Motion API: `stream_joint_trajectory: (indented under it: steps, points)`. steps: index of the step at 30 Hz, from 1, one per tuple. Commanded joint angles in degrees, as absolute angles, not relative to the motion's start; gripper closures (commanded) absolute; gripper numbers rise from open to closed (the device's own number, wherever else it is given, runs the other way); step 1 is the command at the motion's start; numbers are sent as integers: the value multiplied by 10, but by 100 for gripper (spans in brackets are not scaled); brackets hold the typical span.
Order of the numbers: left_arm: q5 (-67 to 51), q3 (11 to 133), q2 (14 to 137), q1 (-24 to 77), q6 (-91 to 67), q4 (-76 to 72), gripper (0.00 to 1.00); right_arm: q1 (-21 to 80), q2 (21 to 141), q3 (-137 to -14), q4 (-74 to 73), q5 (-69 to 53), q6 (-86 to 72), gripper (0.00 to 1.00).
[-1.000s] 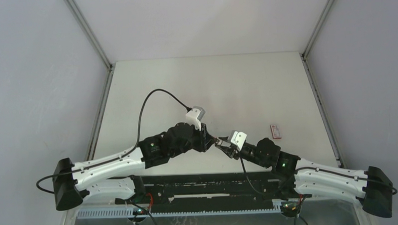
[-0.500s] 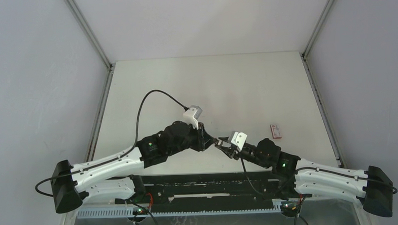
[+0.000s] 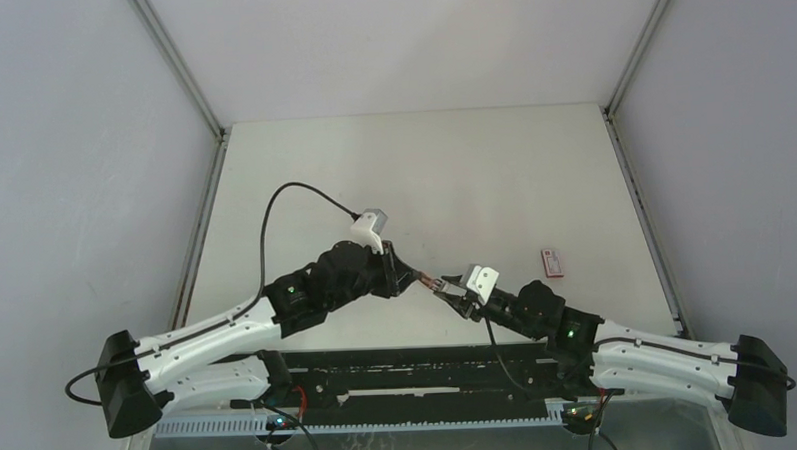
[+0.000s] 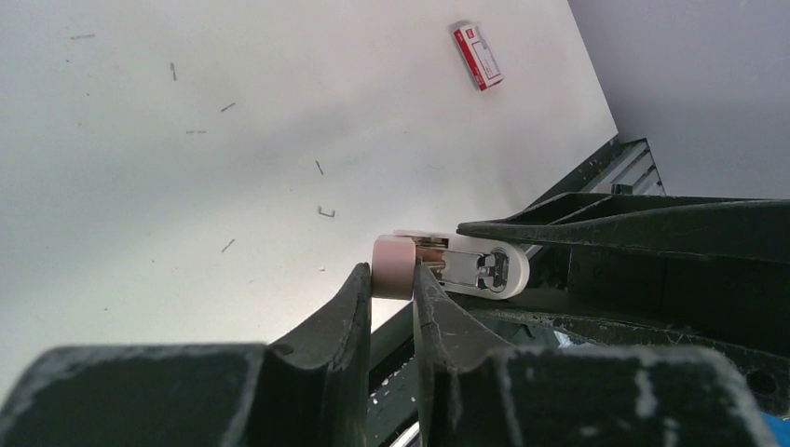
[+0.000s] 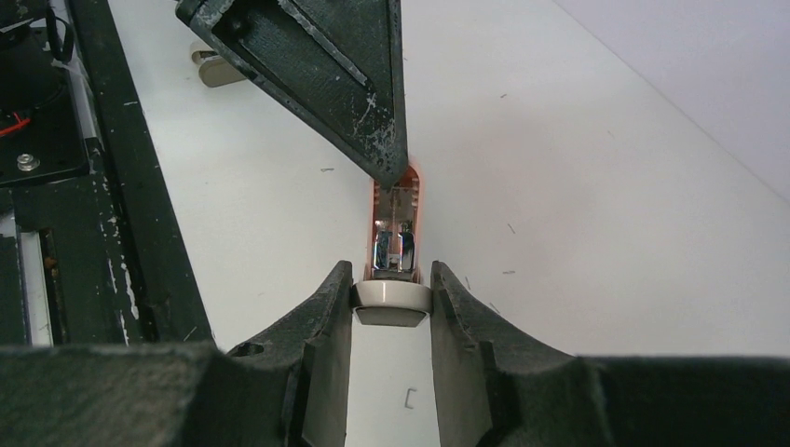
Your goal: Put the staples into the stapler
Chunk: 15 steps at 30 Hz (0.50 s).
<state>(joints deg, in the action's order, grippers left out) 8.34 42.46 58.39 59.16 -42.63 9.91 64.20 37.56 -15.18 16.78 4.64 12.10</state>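
Observation:
The stapler [image 3: 432, 283] hangs above the table's near middle, held between both grippers. My left gripper [image 4: 391, 272] is shut on its pink end, and the white body [image 4: 480, 267] with its metal inner parts runs away to the right. My right gripper [image 5: 391, 276] is shut on the white rounded end [image 5: 392, 298]. The pink-edged channel with shiny metal [image 5: 396, 233] runs forward from there to the left gripper's fingers [image 5: 326, 74]. In the top view the left gripper [image 3: 413, 277] and right gripper [image 3: 447, 288] meet tip to tip. The staples are not in view as a separate block.
A flat white-and-red box [image 3: 551, 262] lies on the table to the right, also seen in the left wrist view [image 4: 477, 55]. Loose single staples [image 4: 326, 211] are scattered on the white surface. A small pale rounded object [image 5: 212, 67] shows behind the left fingers. The black base rail [image 3: 410, 370] runs along the near edge.
My left arm has drawn back to the left and its wrist has turned, with its jaws closing a little more on the pink end. The right arm has barely moved.

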Motion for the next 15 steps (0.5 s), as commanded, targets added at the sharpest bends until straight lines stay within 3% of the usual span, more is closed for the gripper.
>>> stream_joint_trajectory:
  steps: [1,9,13,15]
  points:
    - [149,394,550,557,-425,119,100,646,372,-134,198,85,93,100]
    - [86,348,502,502,-439,82,100,646,397,-85,262,96,24,82]
    - [75,334,485,484,-440,78,100,646,420,-75,278,109,-2,85]
    - [54,325,482,475,-437,66,92,647,421,-67,292,113,-5,92]
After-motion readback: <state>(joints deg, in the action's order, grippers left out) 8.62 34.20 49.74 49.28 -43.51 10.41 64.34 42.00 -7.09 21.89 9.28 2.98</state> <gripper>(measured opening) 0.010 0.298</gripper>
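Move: The stapler hangs open between the hands, its pink end in the left fingers and its white end in the right. Its middle is some 2 cm back and 4 cm to the right of the left hand, about 1 cm lower; from the right hand it is about 2 cm ahead, 3 cm left and 1 cm higher. The red staple box lies on the table about 6 cm ahead, 33 cm right and 18 cm below the left hand. Left and somewhat forward, sinking slightly, the left hand draws away from the stapler by about 7 cm, its fingers coming off the pink end and shutting empty as it swings counter-clockwise. The right hand lowers about 7 cm, turning some 10 degrees, and keeps its pinch on the white end. ##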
